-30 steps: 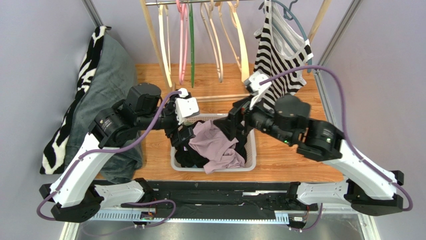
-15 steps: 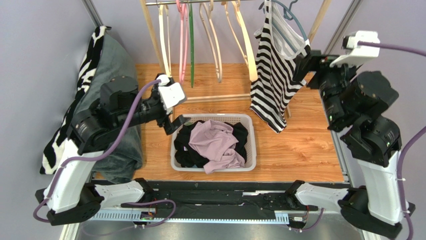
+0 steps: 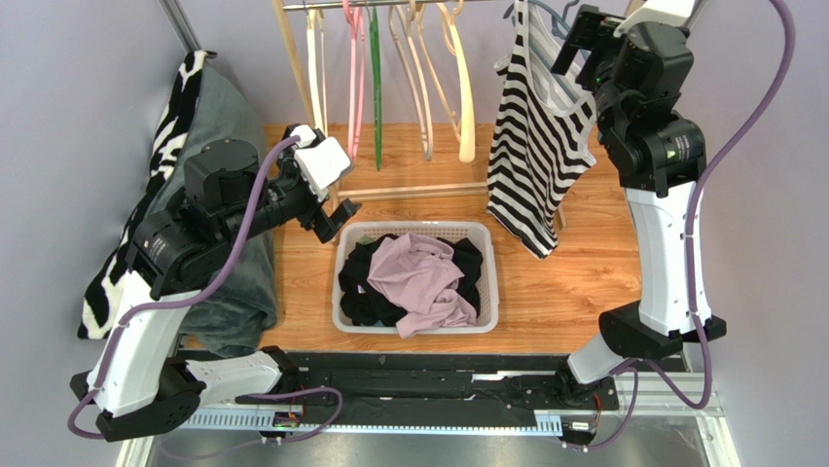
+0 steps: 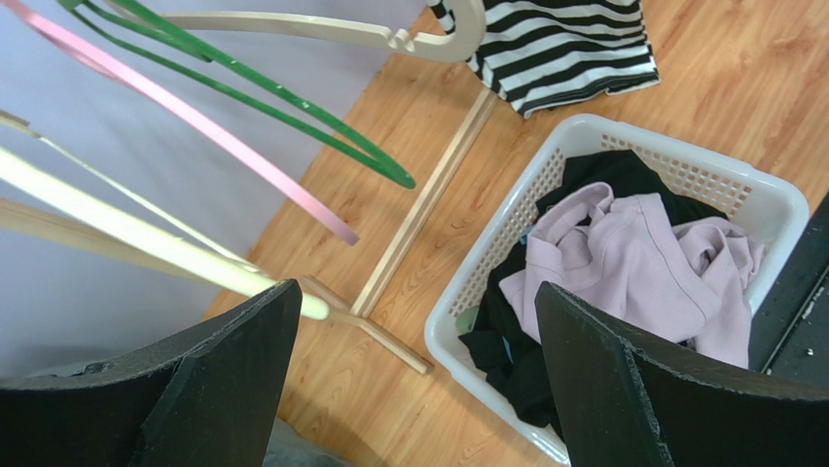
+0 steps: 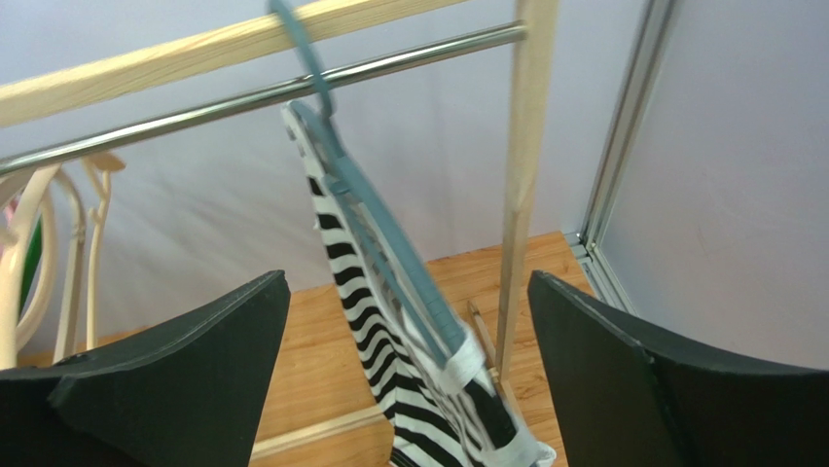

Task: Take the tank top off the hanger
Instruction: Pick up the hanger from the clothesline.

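Observation:
A black-and-white striped tank top [image 3: 538, 146] hangs on a grey-blue hanger [image 3: 567, 31] at the right end of the metal rail. My right gripper [image 3: 580, 44] is raised beside the hanger's top, open. In the right wrist view the hanger [image 5: 389, 243] and the tank top [image 5: 355, 277] lie between the spread fingers of my right gripper [image 5: 407, 277], which touch neither. My left gripper [image 3: 333, 218] hovers open and empty left of the basket. From the left wrist, the left gripper [image 4: 416, 287] looks down on the floor and the basket corner.
A white basket [image 3: 340, 292] of dark and pink clothes sits on the wooden floor between the arms. Empty wooden, pink and green hangers [image 3: 373, 88] fill the rail's left part. A wooden rack post [image 5: 523, 185] stands just right of the tank top. Grey and zebra cloths [image 3: 195, 146] are piled at the left.
My right arm has swung up from the basket to the hanger at the rail's right end. My left arm has drawn back to the left of the basket.

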Robot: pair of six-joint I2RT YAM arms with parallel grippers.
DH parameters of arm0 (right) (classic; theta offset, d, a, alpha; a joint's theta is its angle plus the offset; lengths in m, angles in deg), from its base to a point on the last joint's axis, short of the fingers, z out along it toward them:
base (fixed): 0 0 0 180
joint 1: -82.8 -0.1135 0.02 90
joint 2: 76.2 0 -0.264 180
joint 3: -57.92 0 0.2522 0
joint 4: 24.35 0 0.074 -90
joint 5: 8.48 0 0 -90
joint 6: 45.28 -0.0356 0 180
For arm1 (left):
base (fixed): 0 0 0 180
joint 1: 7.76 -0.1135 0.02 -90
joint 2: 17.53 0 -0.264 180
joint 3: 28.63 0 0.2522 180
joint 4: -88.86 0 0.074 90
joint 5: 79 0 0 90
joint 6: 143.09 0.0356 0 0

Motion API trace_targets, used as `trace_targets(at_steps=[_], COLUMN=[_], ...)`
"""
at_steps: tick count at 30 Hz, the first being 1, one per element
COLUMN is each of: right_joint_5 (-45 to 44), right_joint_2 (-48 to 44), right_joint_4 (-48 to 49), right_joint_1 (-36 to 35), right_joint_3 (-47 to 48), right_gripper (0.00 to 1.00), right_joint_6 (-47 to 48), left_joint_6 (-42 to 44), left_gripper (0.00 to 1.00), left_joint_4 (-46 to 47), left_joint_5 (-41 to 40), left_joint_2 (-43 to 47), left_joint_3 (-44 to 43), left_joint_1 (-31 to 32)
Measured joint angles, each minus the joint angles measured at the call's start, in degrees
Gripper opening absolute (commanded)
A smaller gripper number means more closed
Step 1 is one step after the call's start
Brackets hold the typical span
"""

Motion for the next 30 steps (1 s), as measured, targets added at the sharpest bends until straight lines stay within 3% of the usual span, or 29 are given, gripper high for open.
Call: trace_targets(at_steps=[2,9,14,19,22,25,26,30], right_joint_5=[0.74,2.75,9.9,16.0,19.8,22.51,22.99,25.33], right_joint_2=[0.17,-10.27,-10.6,-8.52,-6.58,-4.09,-3.69,-2.67], right_joint_4=[0.15,8.74,10.08,9.53,7.08,4.17,3.61,0.42], right_joint_1=[3.02,6.08,11.72,13.0,12.94,12.96,12.96,12.96], right_joint_3=[-0.39,-19.3,-20.2,-20.37,-18.95,-16.55,-16.35,-15.67], right_gripper=[1.0,1.0,1.0,0.99,0.89,0.74,0.64,0.48], right_joint_6=[-1.92,-0.92,-0.63,-0.76,-0.94,-1.03,-1.14,-2.08], left_joint_6=[0.0,0.0,-0.24,-0.46,-0.57,-0.63,-0.66,-0.68], left_gripper=[0.99,0.99,0.99,0.99,0.99,0.99,0.99,0.99], left_joint_4=[0.42,1.18,1.33,1.31,1.31,1.33,1.29,1.25], left_joint_5=[-0.33,-1.33,-1.31,-1.29,-1.29,-1.27,-1.27,-1.29], left_joint_2=[0.52,1.22,1.22,1.18,1.25,1.27,1.27,1.36], left_joint_3=[0.0,0.85,2.56,3.02,3.3,3.96,4.13,4.52], left_joint_1=[-0.39,-0.9,-1.14,-1.46,-1.55,-1.73,-1.86,-2.19])
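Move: The near arm of the blue-grey hanger slopes down in front of my right hand, some 6 cm ahead, about in line sideways and roughly 9 cm lower. Its striped tank top hangs about 8 cm ahead, 3 cm left and 25 cm below. The nearest empty wooden hanger is some 18 cm left, 5 cm ahead and 12 cm down. From my left hand the blue-grey hanger's near arm lies about 20 cm ahead and 38 cm right, near its own height. I swing my open right hand about 5 cm right while sinking a little, then bring it back left and slightly forward as it drops down over the hanger's near arm, ending nearly 9 cm lower. The fingers tip down and turn counter-clockwise by 10–15 degrees and close to a little over half open, one on each side of the arm, not yet shut on it. My open left hand merely eases down about 2 cm. ##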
